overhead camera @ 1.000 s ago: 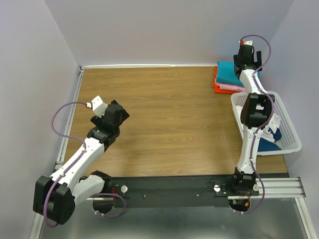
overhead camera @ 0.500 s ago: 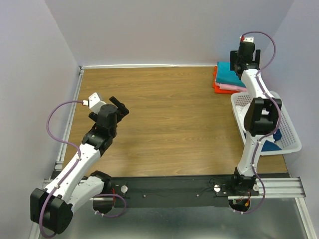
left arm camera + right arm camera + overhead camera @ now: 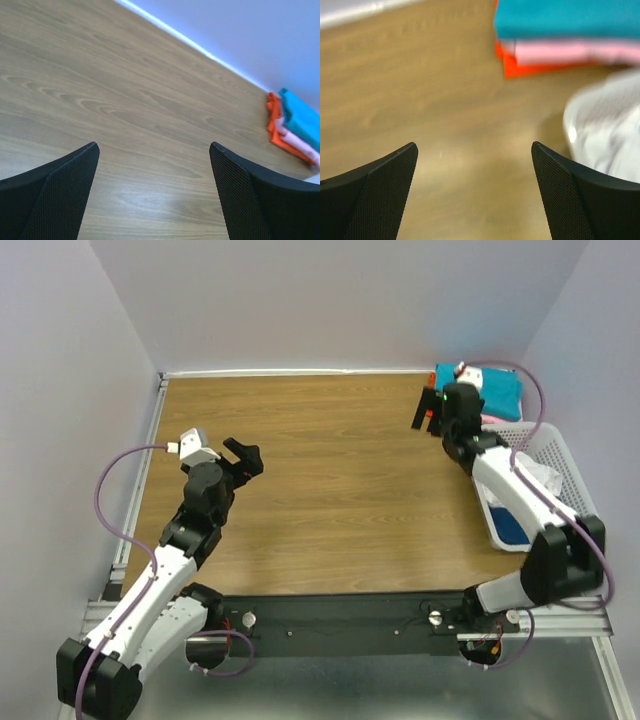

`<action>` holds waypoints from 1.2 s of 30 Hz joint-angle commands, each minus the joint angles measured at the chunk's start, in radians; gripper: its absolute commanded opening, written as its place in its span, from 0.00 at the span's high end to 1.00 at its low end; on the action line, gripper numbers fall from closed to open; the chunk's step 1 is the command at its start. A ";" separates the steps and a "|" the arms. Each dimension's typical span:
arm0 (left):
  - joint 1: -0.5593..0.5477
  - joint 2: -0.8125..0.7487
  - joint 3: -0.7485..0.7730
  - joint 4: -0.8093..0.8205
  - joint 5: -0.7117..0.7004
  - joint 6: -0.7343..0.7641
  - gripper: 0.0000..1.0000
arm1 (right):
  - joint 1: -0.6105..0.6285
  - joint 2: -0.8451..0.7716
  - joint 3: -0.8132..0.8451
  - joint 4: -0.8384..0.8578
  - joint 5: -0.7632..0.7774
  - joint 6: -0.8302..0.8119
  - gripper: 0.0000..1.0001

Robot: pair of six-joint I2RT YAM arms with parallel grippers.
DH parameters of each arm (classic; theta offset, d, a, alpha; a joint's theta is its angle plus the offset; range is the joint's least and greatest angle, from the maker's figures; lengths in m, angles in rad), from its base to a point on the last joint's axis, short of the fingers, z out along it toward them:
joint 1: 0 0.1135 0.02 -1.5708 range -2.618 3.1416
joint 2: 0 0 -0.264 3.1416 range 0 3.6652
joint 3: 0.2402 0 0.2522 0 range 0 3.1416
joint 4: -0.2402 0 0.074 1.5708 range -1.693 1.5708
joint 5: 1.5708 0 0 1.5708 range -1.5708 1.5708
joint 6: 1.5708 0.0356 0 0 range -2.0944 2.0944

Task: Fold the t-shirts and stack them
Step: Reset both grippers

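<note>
Folded t-shirts lie stacked at the table's back right corner: a teal t-shirt (image 3: 495, 388) (image 3: 565, 17) on top, a pink one (image 3: 570, 50) under it and an orange-red one (image 3: 520, 67) at the bottom. The left wrist view shows the same stack (image 3: 295, 127) far off to the right. My right gripper (image 3: 428, 410) (image 3: 474, 150) hangs open and empty over bare wood, just left of the stack. At mid-left my left gripper (image 3: 243, 455) (image 3: 154, 150) is also open and empty above the table. A white t-shirt (image 3: 535, 475) and a dark blue one (image 3: 510, 525) lie in the basket.
A white lattice basket (image 3: 562, 455) (image 3: 605, 135) stands along the right edge, in front of the stack, and my right arm reaches over it. Walls close the table at the back and on both sides.
My right arm has swung down and left from above the stack, so its gripper now sits beside the stack. My left arm has risen a little, its gripper shifting slightly.
</note>
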 commanded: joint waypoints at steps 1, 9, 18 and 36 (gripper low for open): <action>0.004 -0.107 -0.080 0.126 0.040 -0.008 0.02 | 0.041 -0.205 -0.302 0.045 0.022 0.213 0.00; 0.005 -0.210 -0.143 0.128 0.003 -0.088 0.02 | 0.057 -0.749 -0.739 0.062 -0.124 0.380 0.00; 0.005 -0.110 -0.049 0.066 0.095 0.054 0.02 | 0.057 -0.962 -0.862 0.030 -0.199 0.382 0.00; 0.005 -0.155 -0.067 -0.016 0.103 0.048 0.02 | 0.057 -0.960 -0.870 0.030 -0.178 0.442 0.00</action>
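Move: The stack of folded t-shirts, teal on top, has its middle about 12 cm ahead of the empty right hand, 17 cm to its right and some 18 cm below. The basket with the white t-shirt has its middle roughly 14 cm back, 26 cm to the right and 15 cm lower than that hand. From the left hand, the stack is about 24 cm ahead, 60 cm to the right and 18 cm below. Back towards its resting place over the bare table left of the basket, touching nothing, the right hand sweeps swiftly away from the stack, about 19 cm, sinking some 6 cm. It rolls its left side up nearly 30 degrees, then stays there, fingers wide open. The left hand wavers above the table, easing back about 2 cm. ##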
